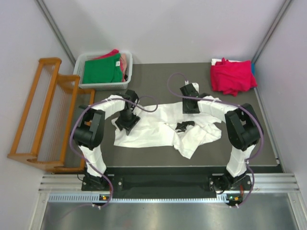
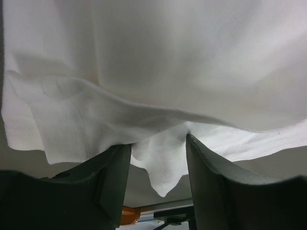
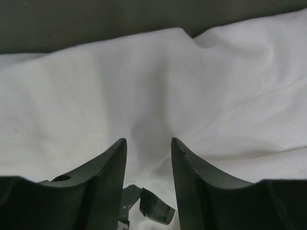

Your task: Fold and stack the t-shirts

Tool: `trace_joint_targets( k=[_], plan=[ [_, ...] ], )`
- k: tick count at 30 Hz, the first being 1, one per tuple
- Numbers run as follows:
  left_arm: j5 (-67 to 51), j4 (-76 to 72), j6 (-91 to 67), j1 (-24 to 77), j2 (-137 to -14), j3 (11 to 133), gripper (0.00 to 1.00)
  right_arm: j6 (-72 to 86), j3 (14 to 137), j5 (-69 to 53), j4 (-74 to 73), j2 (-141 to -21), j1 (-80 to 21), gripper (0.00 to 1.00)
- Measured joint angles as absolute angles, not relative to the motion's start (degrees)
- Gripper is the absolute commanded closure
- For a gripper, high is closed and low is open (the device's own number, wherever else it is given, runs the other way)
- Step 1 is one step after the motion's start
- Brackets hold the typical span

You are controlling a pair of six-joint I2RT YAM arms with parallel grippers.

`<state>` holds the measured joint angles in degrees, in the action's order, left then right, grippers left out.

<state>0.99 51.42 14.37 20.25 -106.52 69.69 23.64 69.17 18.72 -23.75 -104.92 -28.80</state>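
Note:
A white t-shirt lies spread and rumpled across the middle of the dark table. My left gripper stands over its left part. In the left wrist view the left gripper has its jaws apart, and a loose point of white cloth hangs in the gap. My right gripper is over the shirt's upper right part. Seen from the right wrist, the right gripper is open, its tips against a soft crease of the white shirt. A green t-shirt and a red one lie in the basket. More red t-shirts are heaped at the far right.
The white slatted basket sits at the far left of the table. The orange wooden rack stands off the table's left side. A dark print shows on the white shirt just near of the right gripper.

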Motion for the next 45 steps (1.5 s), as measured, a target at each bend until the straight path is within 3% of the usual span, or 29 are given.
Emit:
trace_joint_targets(
  k=[14, 25, 34, 40, 45],
  plan=[
    [-0.8, 52.0, 13.8, 9.4, -114.0, 81.2, 0.44, 24.3, 72.9, 15.1, -23.2, -109.4, -21.7, 0.58],
    [-0.3, 50.9, 13.9, 8.0, -116.9, 85.8, 0.44, 24.3, 75.6, 14.3, -23.7, -112.0, -21.2, 0.58],
    [-0.3, 48.6, 14.7, 6.6, -119.2, 90.0, 0.44, 23.6, 85.4, 14.8, -24.5, -117.8, -17.1, 0.58],
    [-0.4, 47.7, 14.9, 5.7, -118.9, 90.0, 0.44, 23.4, 86.2, 15.6, -24.4, -116.3, -15.4, 0.56],
    [-1.7, 48.3, 14.9, 5.7, -114.3, 87.8, 0.44, 22.5, 80.2, 18.2, -25.1, -108.2, -18.9, 0.54]
  ],
)
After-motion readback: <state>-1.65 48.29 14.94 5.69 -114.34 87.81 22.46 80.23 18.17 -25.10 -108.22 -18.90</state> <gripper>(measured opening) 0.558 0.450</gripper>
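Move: The white t-shirt lies spread right under both hands. Its middle is about 22 cm to the left hand's right and 3 cm ahead, about 1 cm below it; the laundry basket stands roughly 31 cm ahead and 11 cm left of that hand. From the right hand the shirt's middle is some 13 cm left, 6 cm back and 2 cm below, the black print about 4 cm left and 7 cm back, and the red shirt pile around 18 cm ahead and 21 cm right. Fingers partly open and pointing straight down, the left hand keeps on the cloth and drags it forward, veering left early, some 13 cm forward in all, turning slightly counter-clockwise, then lifts clear. The right hand skims forward and right over the far part, sinking slightly, seemingly pressing on the cloth; it pauses, pushes on to about 10 cm forward, then rises and draws back a little. ##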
